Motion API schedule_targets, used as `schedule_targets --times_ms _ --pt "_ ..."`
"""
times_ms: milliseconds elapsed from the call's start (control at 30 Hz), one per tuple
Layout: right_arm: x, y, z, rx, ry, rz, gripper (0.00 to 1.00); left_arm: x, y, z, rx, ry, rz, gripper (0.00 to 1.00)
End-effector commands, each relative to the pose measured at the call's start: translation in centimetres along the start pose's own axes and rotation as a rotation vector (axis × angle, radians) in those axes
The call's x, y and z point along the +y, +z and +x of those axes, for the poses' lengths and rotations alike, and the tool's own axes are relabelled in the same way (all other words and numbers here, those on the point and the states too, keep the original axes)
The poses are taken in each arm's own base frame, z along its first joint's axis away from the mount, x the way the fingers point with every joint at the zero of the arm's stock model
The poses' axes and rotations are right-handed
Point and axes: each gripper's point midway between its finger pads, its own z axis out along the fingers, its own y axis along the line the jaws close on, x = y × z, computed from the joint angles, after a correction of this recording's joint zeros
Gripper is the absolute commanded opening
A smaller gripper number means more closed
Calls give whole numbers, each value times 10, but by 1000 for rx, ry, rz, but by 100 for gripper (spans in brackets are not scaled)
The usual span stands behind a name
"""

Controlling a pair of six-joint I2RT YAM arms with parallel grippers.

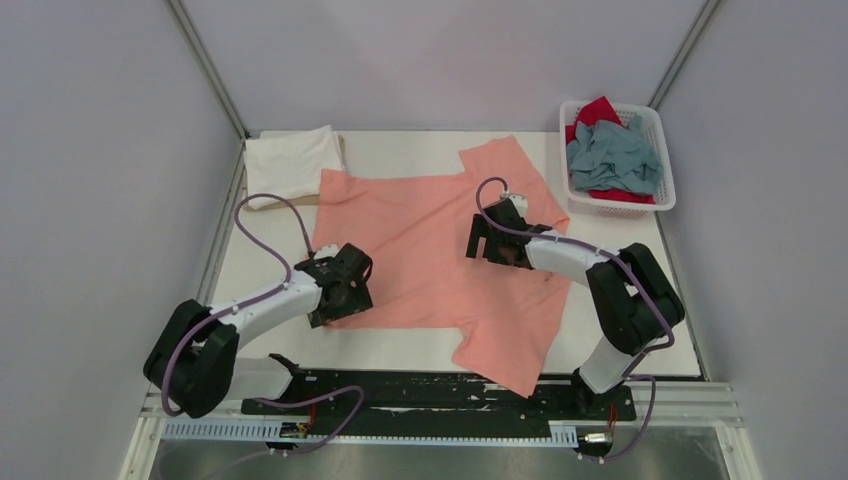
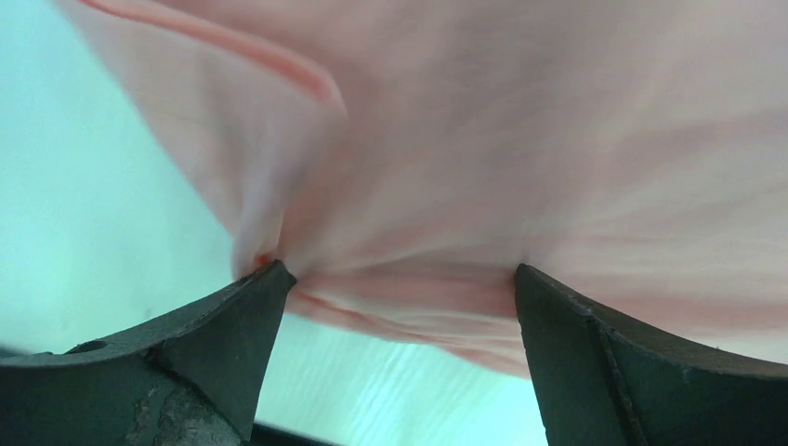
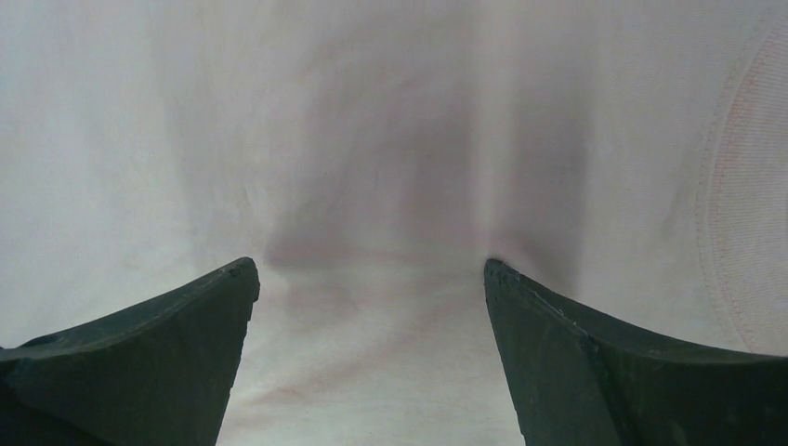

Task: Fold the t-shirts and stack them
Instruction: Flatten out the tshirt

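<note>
A salmon-pink t-shirt (image 1: pixel 430 240) lies spread flat across the middle of the table, one sleeve toward the back and one toward the front. My left gripper (image 1: pixel 342 288) is open at the shirt's left edge. In the left wrist view both fingertips rest on the rumpled hem of that pink shirt (image 2: pixel 483 139), around my left gripper (image 2: pixel 400 279). My right gripper (image 1: pixel 492 242) is open over the shirt's right part. The right wrist view shows my right gripper (image 3: pixel 370 269) with its tips down on the smooth cloth (image 3: pixel 353 139), and the collar (image 3: pixel 743 214) is at the right. A folded white t-shirt (image 1: pixel 290 160) lies back left.
A white lattice basket (image 1: pixel 667 150) at the back right holds a crumpled grey-blue t-shirt (image 1: pixel 612 155) and a red t-shirt (image 1: pixel 600 108). A thin tan board (image 1: pixel 342 150) shows under the white shirt. Grey walls close in both sides and the back.
</note>
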Motion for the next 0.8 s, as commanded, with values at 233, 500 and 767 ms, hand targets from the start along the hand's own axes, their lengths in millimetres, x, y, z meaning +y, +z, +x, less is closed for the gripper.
schedule_targets --times_ms 233,500,767 --pt "-33 1 21 56 33 87 100 82 -48 39 5 -284 -112 100" --pt "-22 -17 2 -4 32 37 100 99 -57 17 -170 -489 -78 100" --pt "-19 -63 -23 -102 47 -4 100 98 -28 17 -214 -645 -123 100"
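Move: The near-left corner of the t-shirt, with its edge puckered up, is at my left hand's left finger, about 4 cm left and 2 cm back of the hand, roughly 1 cm below. The table's front edge runs some 12 cm straight back from that hand. From my right hand, low over the shirt's upper part, that corner is about 26 cm left and 15 cm back; the collar is some 10 cm right and 2 cm ahead. I sweep my open left hand back and left off the near-left corner, first low along the cloth, then up in an arc of about 5 cm and partly down again, turning some 30 degrees counter-clockwise, to end about 7 cm back and 7 cm left. My right hand stays low over the shirt, then at the end lifts about 3 cm, easing slightly back and right, fingers still open. ##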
